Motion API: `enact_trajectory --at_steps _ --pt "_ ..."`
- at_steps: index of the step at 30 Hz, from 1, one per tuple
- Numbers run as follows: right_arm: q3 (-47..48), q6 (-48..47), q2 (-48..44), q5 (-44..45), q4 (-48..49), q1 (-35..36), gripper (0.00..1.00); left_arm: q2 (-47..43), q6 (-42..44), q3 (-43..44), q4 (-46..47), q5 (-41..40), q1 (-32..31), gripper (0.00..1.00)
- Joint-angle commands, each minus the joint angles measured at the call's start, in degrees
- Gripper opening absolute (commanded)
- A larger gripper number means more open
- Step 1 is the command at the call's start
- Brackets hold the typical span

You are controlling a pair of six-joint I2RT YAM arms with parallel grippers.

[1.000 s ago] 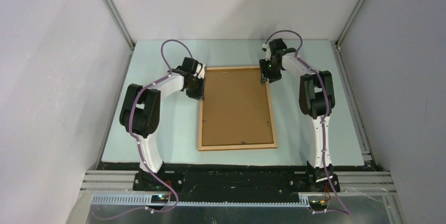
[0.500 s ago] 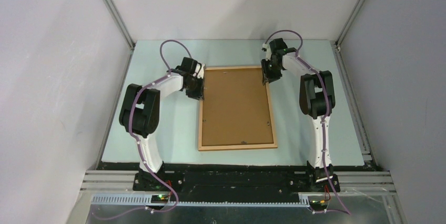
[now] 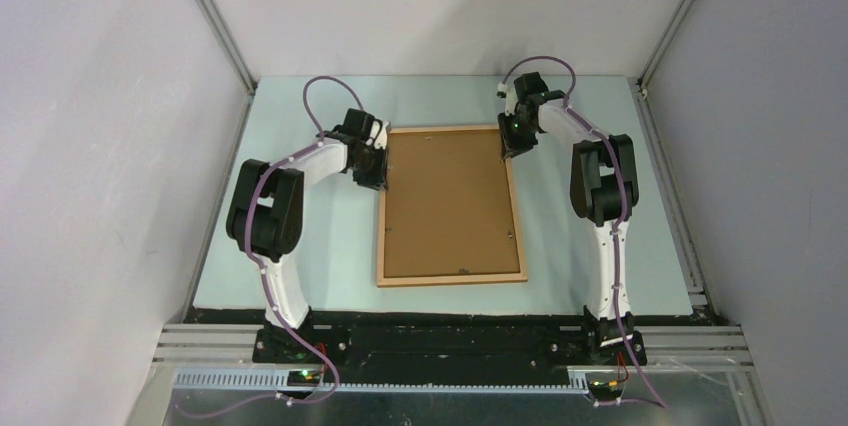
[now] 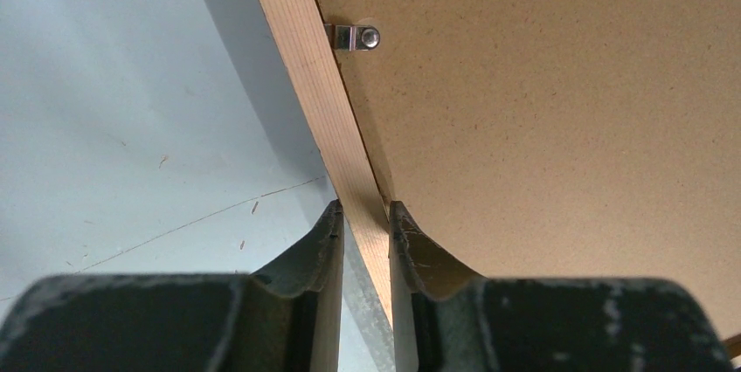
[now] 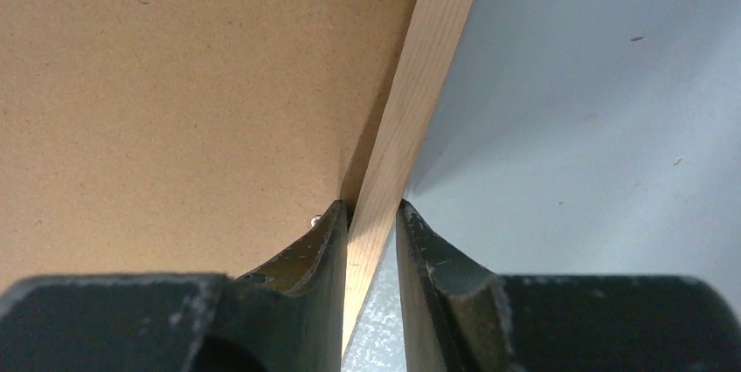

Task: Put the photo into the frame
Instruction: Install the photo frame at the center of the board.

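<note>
The frame (image 3: 452,279) lies flat in the middle of the table, back side up, with a plain brown backing board (image 3: 448,201) filling it. The photo is hidden. My left gripper (image 3: 378,174) sits at the frame's left rail near the far corner. In the left wrist view the left gripper (image 4: 365,208) is shut on that wooden rail (image 4: 301,66), one finger outside and one on the board side. My right gripper (image 3: 508,149) is at the right rail near the far corner. The right wrist view shows the right gripper (image 5: 371,208) shut on the rail (image 5: 419,75).
A small metal clip (image 4: 354,37) holds the board (image 4: 542,110) at the left rail; another clip (image 5: 315,221) peeks out beside my right inner finger. Pale blue tabletop (image 3: 300,266) surrounds the frame, and grey walls enclose the table on three sides.
The right gripper's jaws have closed onto the frame's right rail. The left gripper and the frame have stayed where they were.
</note>
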Motion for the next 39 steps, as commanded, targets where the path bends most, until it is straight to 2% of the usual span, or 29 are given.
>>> enact_trajectory --at_steps 1,4,6,8,12,17,25,33,39 --pt "-1.1 -3.3 -2.1 -1.7 -1.8 0.5 0.2 0.3 0.0 -1.1 0.9 1.8 0.2 0.24" --pt "-0.9 -2.5 -2.7 -2.1 -1.7 0.1 0.3 0.3 -0.1 -1.1 1.0 2.1 0.4 0.24" --pt "-1.0 -1.9 -3.3 -2.3 -1.6 -0.4 0.42 0.3 -0.2 -1.2 1.0 2.2 0.4 0.24" --pt "-1.3 -1.4 -4.2 -2.7 -1.4 -0.9 0.5 0.3 -0.2 -1.2 1.0 2.3 0.6 0.24" --pt "-3.1 -0.6 -6.9 -4.4 0.0 -2.3 0.58 0.2 -0.5 -1.2 1.1 2.3 0.9 0.24" --pt "-7.6 -0.8 -12.2 -7.2 1.6 -3.4 0.63 0.2 -0.8 -1.3 1.2 2.2 1.2 0.24" --pt "-25.3 -3.8 -23.0 -8.2 4.4 -2.8 0.69 0.3 -1.1 -1.3 1.2 2.3 1.5 0.25" --pt "-38.7 -7.8 -31.4 -7.1 3.8 0.3 0.72 0.3 -1.1 -1.6 1.2 2.8 2.1 0.25" --pt "-44.6 -8.6 -35.0 -6.1 3.6 3.5 0.73 0.9 -1.1 -1.4 1.2 3.1 2.1 0.25"
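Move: The near clip on the frame's right rail lies some 21 cm back from the right hand, about 1 cm to its right and 1 cm lower. Beside that hand the far right clip sits about 2 cm to its left and 1 cm back; the frame's far right corner is roughly 8 cm straight ahead, and the near right corner some 32 cm back and 2 cm to the right. From the left hand the near clip is about 12 cm back and 32 cm to the right. Back towards its base along the right rail goes the right hand, after opening its fingers wide and letting go of the wood: it lifts about 4 cm, swings some 18 cm back, and sinks again to just above its old height near the near clip, turning about 10 degrees counter-clockwise, fingers astride the rail. The left hand keeps its pinch on the left rail. ##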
